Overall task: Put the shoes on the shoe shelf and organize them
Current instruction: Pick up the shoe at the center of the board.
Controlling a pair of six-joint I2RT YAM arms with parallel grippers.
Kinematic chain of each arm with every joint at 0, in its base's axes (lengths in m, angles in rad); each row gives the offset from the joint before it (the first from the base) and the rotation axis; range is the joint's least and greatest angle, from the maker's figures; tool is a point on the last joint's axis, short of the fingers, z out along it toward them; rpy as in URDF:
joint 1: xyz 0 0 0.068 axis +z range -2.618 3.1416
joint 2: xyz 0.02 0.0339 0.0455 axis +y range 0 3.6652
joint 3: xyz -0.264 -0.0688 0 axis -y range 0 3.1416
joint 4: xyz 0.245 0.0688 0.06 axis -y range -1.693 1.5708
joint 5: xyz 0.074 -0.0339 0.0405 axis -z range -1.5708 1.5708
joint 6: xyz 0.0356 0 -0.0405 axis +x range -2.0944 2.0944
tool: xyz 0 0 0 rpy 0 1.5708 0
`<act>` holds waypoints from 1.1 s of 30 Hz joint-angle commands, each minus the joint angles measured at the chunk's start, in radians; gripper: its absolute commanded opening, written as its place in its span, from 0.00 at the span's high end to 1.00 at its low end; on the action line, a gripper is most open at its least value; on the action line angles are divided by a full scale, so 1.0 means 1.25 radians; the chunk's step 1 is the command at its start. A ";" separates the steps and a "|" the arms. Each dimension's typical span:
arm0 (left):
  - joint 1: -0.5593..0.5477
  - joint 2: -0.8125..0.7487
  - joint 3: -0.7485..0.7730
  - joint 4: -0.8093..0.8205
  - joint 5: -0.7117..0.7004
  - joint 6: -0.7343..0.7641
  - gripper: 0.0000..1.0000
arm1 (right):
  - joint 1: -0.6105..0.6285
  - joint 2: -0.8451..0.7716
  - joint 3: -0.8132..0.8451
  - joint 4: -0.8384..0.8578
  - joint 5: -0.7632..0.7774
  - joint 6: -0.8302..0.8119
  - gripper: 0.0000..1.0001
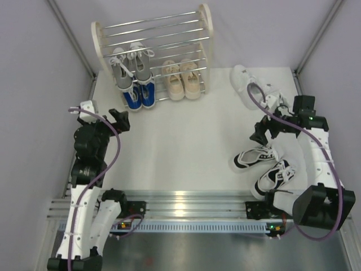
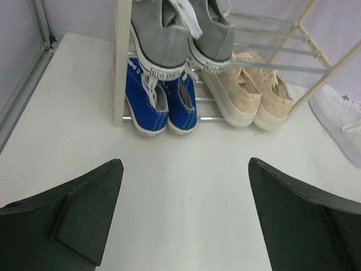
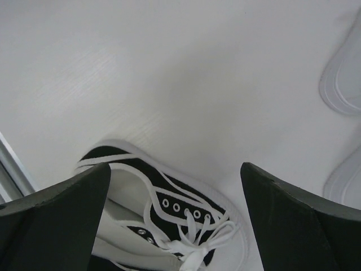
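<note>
The shoe shelf (image 1: 98,39) stands at the back with the grey shoes (image 1: 131,68) on a middle tier. The blue shoes (image 1: 140,97) and beige shoes (image 1: 180,79) sit side by side below. My left gripper (image 1: 121,120) hovers open and empty over bare table just in front of the blue pair (image 2: 161,101). The black-and-white shoes (image 1: 256,157) lie on the table at the right, the second one (image 1: 276,176) nearer the front. My right gripper (image 3: 175,166) is open above one of them (image 3: 169,209), not touching it. The white shoes (image 1: 248,84) lie at the back right.
The arms' aluminium rail (image 1: 192,206) runs along the near edge. Metal frame posts (image 1: 70,39) rise at both back corners in front of grey walls. The white pair (image 3: 344,73) lies just behind my right gripper. A white shoe (image 2: 341,116) lies right of the shelf.
</note>
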 commanded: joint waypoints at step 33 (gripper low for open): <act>-0.032 -0.074 -0.111 -0.065 0.193 0.027 0.02 | 0.313 -0.070 -0.258 0.069 0.504 -0.196 0.92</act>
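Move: The black shoe to be picked up lies about 6 cm back from the right hand, a couple of centimetres to its right and some 14 cm below. The other black shoe is about 15 cm back and 10 cm to the right; of the white shoes, the near one is some 19 cm ahead and 15 cm right, the far one about 27 cm ahead and 3 cm right. From the left hand the black shoe is around 54 cm right, 7 cm back and 27 cm below. The right fingers end pinching the black shoe's collar edge just behind the laces. The hand gets there by sinking about 11 cm and drawing back 4 cm while the wrist swings some 35 degrees to point the fingers steeply down, closing nearly shut. The left hand, open and empty, drops about 7 cm early on, backing and drifting right a little. ##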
